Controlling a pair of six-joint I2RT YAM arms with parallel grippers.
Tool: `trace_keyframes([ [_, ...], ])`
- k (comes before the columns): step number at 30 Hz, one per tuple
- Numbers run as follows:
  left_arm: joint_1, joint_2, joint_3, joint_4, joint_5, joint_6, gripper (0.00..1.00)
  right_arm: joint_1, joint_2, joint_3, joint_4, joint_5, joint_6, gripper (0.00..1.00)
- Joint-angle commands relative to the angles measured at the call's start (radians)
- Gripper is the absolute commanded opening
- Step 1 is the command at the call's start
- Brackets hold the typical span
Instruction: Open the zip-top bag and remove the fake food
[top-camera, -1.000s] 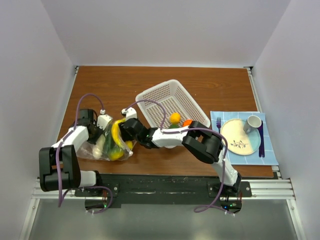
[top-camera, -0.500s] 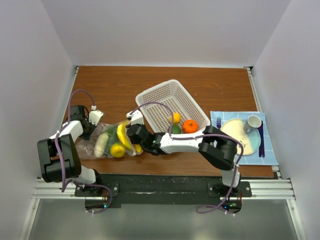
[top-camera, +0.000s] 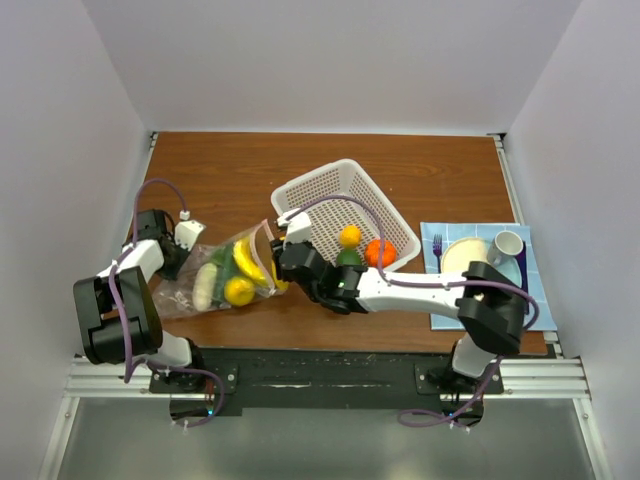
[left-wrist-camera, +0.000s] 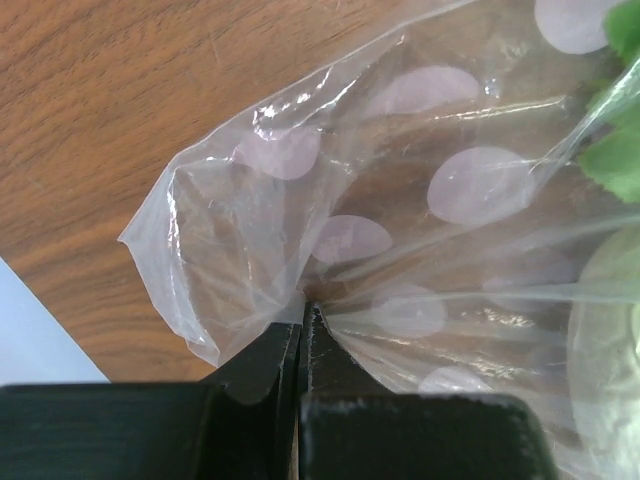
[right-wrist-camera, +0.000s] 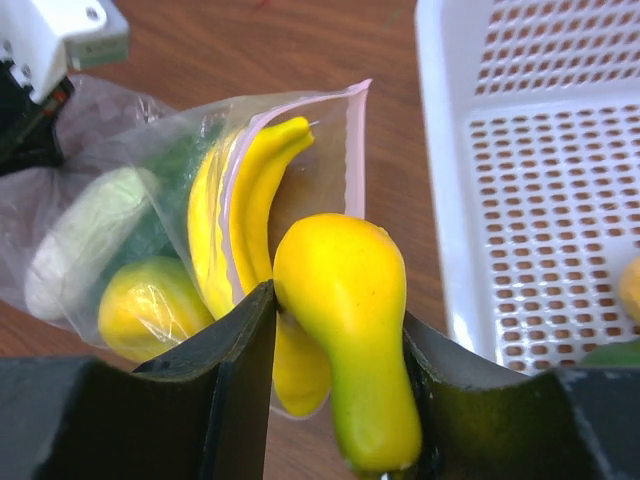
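Observation:
The zip-top bag (top-camera: 215, 280) lies at the table's left, its pink-edged mouth (right-wrist-camera: 352, 150) open toward the basket. Inside it are a banana (right-wrist-camera: 245, 205), a yellow-green round fruit (right-wrist-camera: 150, 305), a whitish piece (right-wrist-camera: 80, 245) and green pieces. My left gripper (left-wrist-camera: 303, 312) is shut on the bag's far corner (left-wrist-camera: 250, 250). My right gripper (right-wrist-camera: 338, 310) is shut on a yellow pear-shaped fake food (right-wrist-camera: 350, 310), just outside the bag's mouth and above the wood. From above, the right gripper (top-camera: 284, 268) sits between the bag and the basket.
The white perforated basket (top-camera: 330, 195) stands right of the bag, holding a yellow-orange fruit (top-camera: 350, 236), an orange one (top-camera: 378, 252) and a green one (top-camera: 347, 258). A blue mat (top-camera: 532, 290) with plate (top-camera: 462, 258), cup (top-camera: 507, 245) and fork (top-camera: 437, 245) lies far right.
My right gripper went from deep in the bag to just outside its mouth, closing on the yellow pear-shaped piece. The left gripper kept hold of the bag's corner.

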Motion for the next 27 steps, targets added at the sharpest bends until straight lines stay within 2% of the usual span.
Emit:
trace_keyframes([
  [1, 0.023, -0.012, -0.007, 0.069, -0.055, 0.042, 0.00, -0.023, -0.138, -0.037, -0.035, 0.141, -0.105, 0.21],
  [8, 0.023, -0.038, -0.034, 0.055, -0.023, 0.037, 0.00, -0.189, -0.209, -0.017, -0.110, 0.330, -0.073, 0.20],
  [12, 0.023, -0.064, -0.037, 0.035, 0.000, 0.048, 0.00, -0.260, -0.180, 0.003, -0.254, 0.322, -0.030, 0.20],
  [14, 0.023, -0.078, -0.027, 0.024, 0.020, 0.059, 0.00, -0.283, -0.112, 0.070, -0.359, 0.305, 0.007, 0.32],
  [15, 0.021, -0.078, -0.023, 0.020, 0.023, 0.059, 0.00, -0.283, -0.095, 0.084, -0.403, 0.299, 0.007, 0.55],
  [17, 0.023, -0.083, 0.005, 0.000, 0.052, 0.050, 0.00, -0.283, -0.083, 0.113, -0.437, 0.297, 0.021, 0.90],
  [18, 0.021, -0.086, 0.020, -0.014, 0.062, 0.037, 0.00, -0.281, -0.091, 0.113, -0.443, 0.302, 0.027, 0.99],
  [20, 0.020, -0.089, 0.076, -0.075, 0.106, 0.020, 0.00, -0.270, -0.141, 0.087, -0.417, 0.307, 0.018, 0.99],
  [23, 0.021, -0.102, 0.147, -0.147, 0.168, -0.013, 0.00, -0.199, -0.202, 0.024, -0.257, 0.304, -0.120, 0.99],
  [24, 0.018, -0.106, 0.161, -0.160, 0.178, -0.025, 0.00, -0.174, -0.209, 0.013, -0.176, 0.293, -0.211, 0.99],
  [27, 0.012, -0.106, 0.190, -0.172, 0.185, -0.038, 0.00, -0.088, -0.172, 0.019, -0.097, 0.288, -0.335, 0.99],
])
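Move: The banana in my right fingers is going to the basket, whose middle is about 15 cm to my right, 12 cm ahead and 11 cm below. In it sit the orange, some 16 cm right and 11 cm ahead, the avocado 15 cm right and 6 cm ahead, and the pumpkin 23 cm right and 8 cm ahead. The bananas in the bag mouth lie 7 cm to my left and 5 cm ahead. From my left hand the basket is roughly 45 cm right, 13 cm ahead. With the banana still pinched, I swing my right hand about 17 cm right and 9 cm forward away from the bag mouth, arching some 7 cm up and turning around 30 degrees clockwise, then sink over the basket and open wide to let go. I rise and start drawing back left. My left hand keeps its pinch on the bag's corner and lifts it late. ##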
